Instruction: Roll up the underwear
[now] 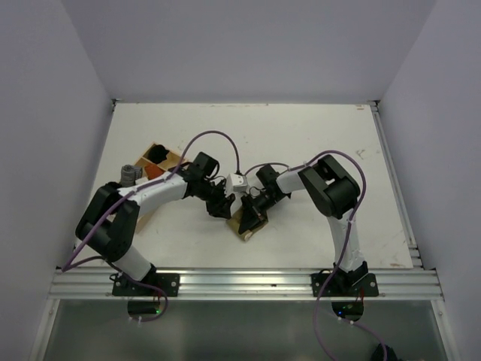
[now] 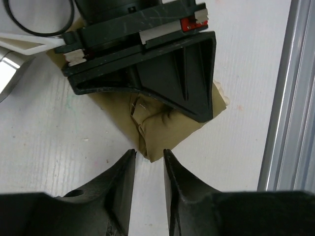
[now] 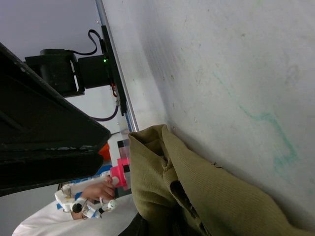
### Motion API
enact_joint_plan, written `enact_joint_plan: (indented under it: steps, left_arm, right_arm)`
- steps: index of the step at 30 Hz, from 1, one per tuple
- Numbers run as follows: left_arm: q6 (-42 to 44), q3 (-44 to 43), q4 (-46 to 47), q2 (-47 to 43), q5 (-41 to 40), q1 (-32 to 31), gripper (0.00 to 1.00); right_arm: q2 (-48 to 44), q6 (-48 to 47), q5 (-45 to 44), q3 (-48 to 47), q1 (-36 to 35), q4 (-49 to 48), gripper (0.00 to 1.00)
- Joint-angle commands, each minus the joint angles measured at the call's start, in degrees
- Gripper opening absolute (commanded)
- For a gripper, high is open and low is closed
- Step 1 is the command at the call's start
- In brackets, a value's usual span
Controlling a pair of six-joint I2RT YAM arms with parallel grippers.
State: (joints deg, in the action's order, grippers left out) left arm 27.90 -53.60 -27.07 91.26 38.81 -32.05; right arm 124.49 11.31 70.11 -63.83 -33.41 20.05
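The underwear [image 1: 249,222] is a bunched olive-khaki cloth lying on the white table near the front middle. My right gripper [image 1: 255,212] comes down on it from the right and is shut on the underwear. In the left wrist view its black finger [image 2: 182,78] covers the upper half of the underwear [image 2: 167,125]. In the right wrist view the folded underwear [image 3: 197,196] rises from the jaws against the table. My left gripper [image 2: 148,153] is open just to the left, and only a corner of the cloth reaches between its tips.
A wooden compartment box [image 1: 160,155] stands at the left with an orange-red cloth [image 1: 153,172] in it and a grey item [image 1: 129,174] beside it. An aluminium rail [image 1: 240,281] runs along the near edge, close to the cloth, seen also as the rail [image 2: 290,98].
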Motion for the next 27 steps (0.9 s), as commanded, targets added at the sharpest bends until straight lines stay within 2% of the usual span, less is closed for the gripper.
enact_joint_plan:
  steps: [1,3,10,12,13,16,27]
  left_arm:
    - [7.77,-2.55,-1.05,1.90,4.08,-0.82,0.34]
    - [9.44,-3.61,-2.37,2.87,4.61,-1.43,0.37]
    - [23.94,-4.23,-8.08,2.95,11.28,-1.61,0.43]
    - [25.01,-5.54,-8.79,4.70,11.55,-1.70,0.44]
    - [26.92,-6.16,-10.62,5.58,12.08,-1.70,0.50]
    - [28.96,-7.04,-11.43,8.31,12.17,-2.13,0.60]
    - [31.59,-8.18,-8.08,12.18,10.68,-4.42,0.57]
  right_arm:
    - [2.34,-1.47,-8.05,-0.41,1.06,0.78,0.15]
    - [2.43,-1.64,-7.88,-0.50,1.24,1.04,0.15]
    - [2.78,-2.96,-7.97,-1.56,1.50,2.97,0.15]
    - [2.69,-3.05,-7.71,-1.65,1.59,3.32,0.15]
    - [2.69,-3.05,-7.70,-1.65,1.59,3.33,0.15]
    - [2.52,-3.14,-7.53,-1.38,1.68,3.32,0.15]
    - [2.69,-2.43,-7.09,-0.06,1.68,1.83,0.14]
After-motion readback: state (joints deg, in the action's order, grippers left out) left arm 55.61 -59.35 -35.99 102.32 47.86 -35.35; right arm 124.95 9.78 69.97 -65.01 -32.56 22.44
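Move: The olive underwear lies bunched in the right gripper's fingers. Its middle is about 7 cm to the left hand's right, 3 cm back and 5 cm below, with its near corner only some 2 cm to the right. The right gripper's fingertips are roughly 6 cm right, 4 cm back and 4 cm down. The wooden box stands some 26 cm left, 9 cm ahead and 4 cm lower. For the right hand the underwear's middle is practically at its fingertips, about 1 cm ahead and 1 cm right. The left hand eases down and back and a little to the right, about 4 cm in all, towards the near corner of the underwear, turning some 25 degrees clockwise as its fingers spread to nearly twice their gap around that corner. The right hand stays in place and keeps its pinch on the cloth; whether the left fingers touch the cloth can't be seen. ##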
